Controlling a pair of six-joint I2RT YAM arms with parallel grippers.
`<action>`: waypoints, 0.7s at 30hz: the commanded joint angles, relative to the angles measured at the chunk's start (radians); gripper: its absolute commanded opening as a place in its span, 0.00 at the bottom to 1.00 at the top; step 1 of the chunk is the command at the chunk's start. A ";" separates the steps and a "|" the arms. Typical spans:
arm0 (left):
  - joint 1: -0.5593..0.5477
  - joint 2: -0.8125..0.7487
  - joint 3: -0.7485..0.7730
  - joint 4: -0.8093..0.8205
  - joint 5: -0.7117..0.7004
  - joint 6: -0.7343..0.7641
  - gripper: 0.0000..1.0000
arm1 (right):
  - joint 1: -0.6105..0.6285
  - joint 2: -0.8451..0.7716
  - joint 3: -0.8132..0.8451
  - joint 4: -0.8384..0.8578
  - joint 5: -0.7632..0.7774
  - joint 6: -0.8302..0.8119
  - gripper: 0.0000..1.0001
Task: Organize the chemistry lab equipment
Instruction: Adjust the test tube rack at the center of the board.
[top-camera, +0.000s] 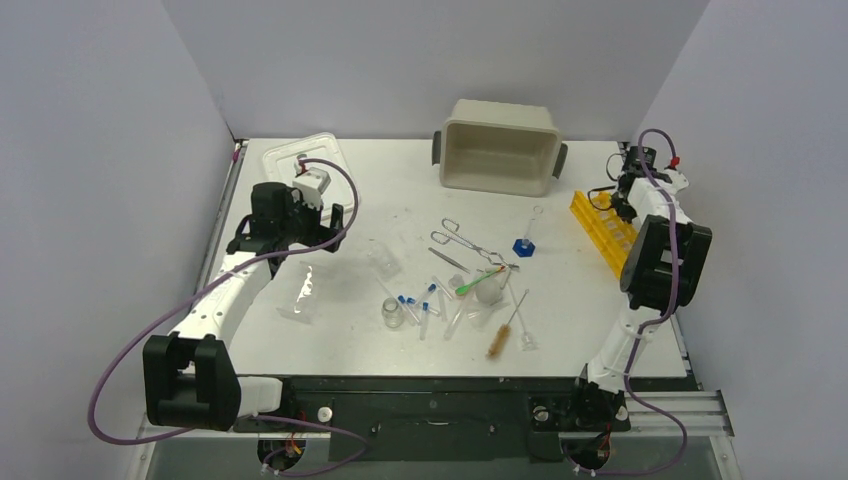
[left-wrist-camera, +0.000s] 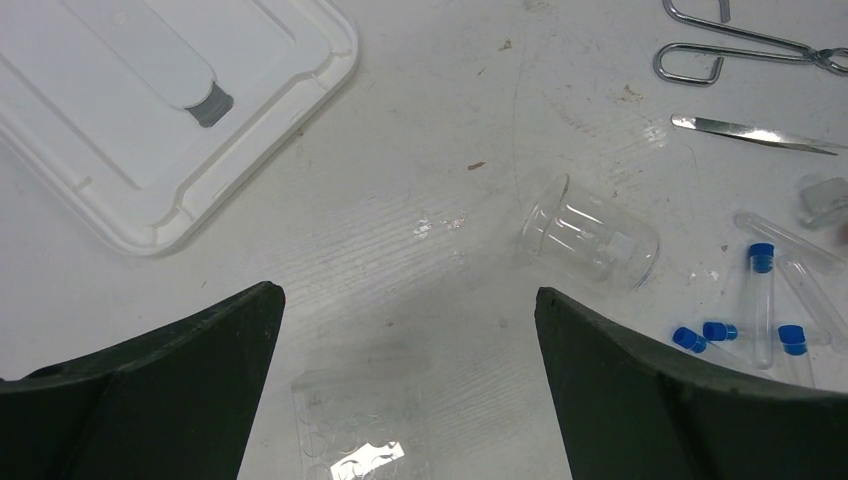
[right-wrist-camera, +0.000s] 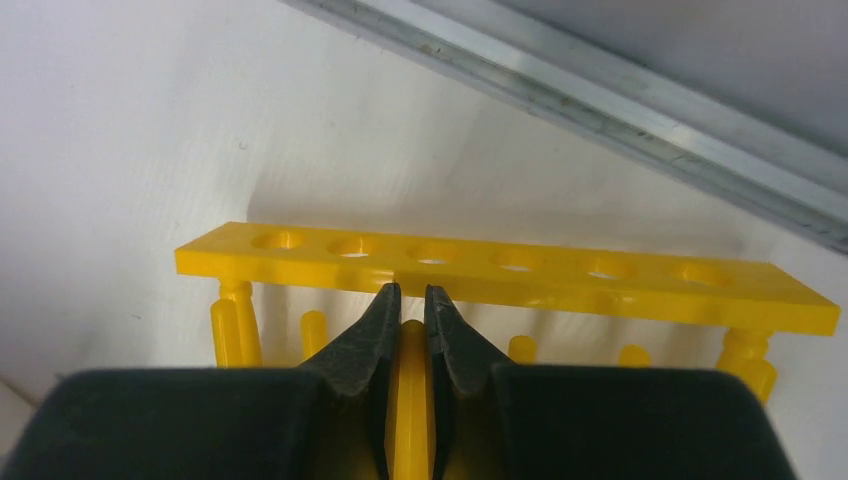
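The chemistry lab equipment lies loose mid-table: metal forceps (top-camera: 462, 238), a green-and-red spatula (top-camera: 478, 283), blue-capped tubes (top-camera: 420, 305), a brown brush (top-camera: 503, 335) and a tipped glass beaker (top-camera: 384, 262). My left gripper (top-camera: 335, 222) hangs open above the table with nothing between its fingers (left-wrist-camera: 600, 380). Ahead of it in the left wrist view are the beaker (left-wrist-camera: 590, 243), tubes (left-wrist-camera: 762, 300) and tweezers (left-wrist-camera: 760, 133). My right gripper (top-camera: 622, 203) is shut on a yellow peg (right-wrist-camera: 411, 400) of the yellow tube rack (right-wrist-camera: 500, 272) at the far right.
A beige tub (top-camera: 500, 145) stands at the back centre. A white lid (top-camera: 305, 158) lies at the back left. A clear plastic well plate (left-wrist-camera: 360, 430) rests under the left gripper. A blue-based glass piece (top-camera: 525, 245) stands left of the rack (top-camera: 602, 228). A metal rail (right-wrist-camera: 620, 100) borders the right edge.
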 joint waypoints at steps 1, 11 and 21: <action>-0.013 -0.030 0.057 0.004 -0.006 0.009 0.97 | 0.061 -0.184 -0.017 0.007 0.252 -0.102 0.00; -0.018 -0.046 0.044 -0.004 -0.025 0.043 0.97 | 0.317 -0.379 -0.336 0.306 0.734 -0.260 0.00; -0.016 -0.069 0.032 -0.027 -0.037 0.076 0.97 | 0.412 -0.232 -0.287 0.362 1.024 -0.354 0.00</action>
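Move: The right gripper already pinches one peg of the yellow test tube rack, whose middle is about 3 cm back and 2 cm left of that hand. The middle of the board lies roughly 43 cm to its left, 4 cm back and 6 cm lower. On the way, the blue-footed cylinder is some 22 cm left and 5 cm back; the grey tub is 30 cm left and 15 cm ahead. From the left gripper, the board's middle is about 22 cm right, 3 cm ahead and 15 cm below. Keep the right fingers shut on the rack's peg and raise it about 10 cm, drawing back some 4 cm. Then carry it about 7 cm left, towards the blue-footed cylinder and the board's middle, sinking a couple of centimetres at the end. Roll the hand about 45 degrees throughout, its left side dipping and its fingertips swinging out to the right. ##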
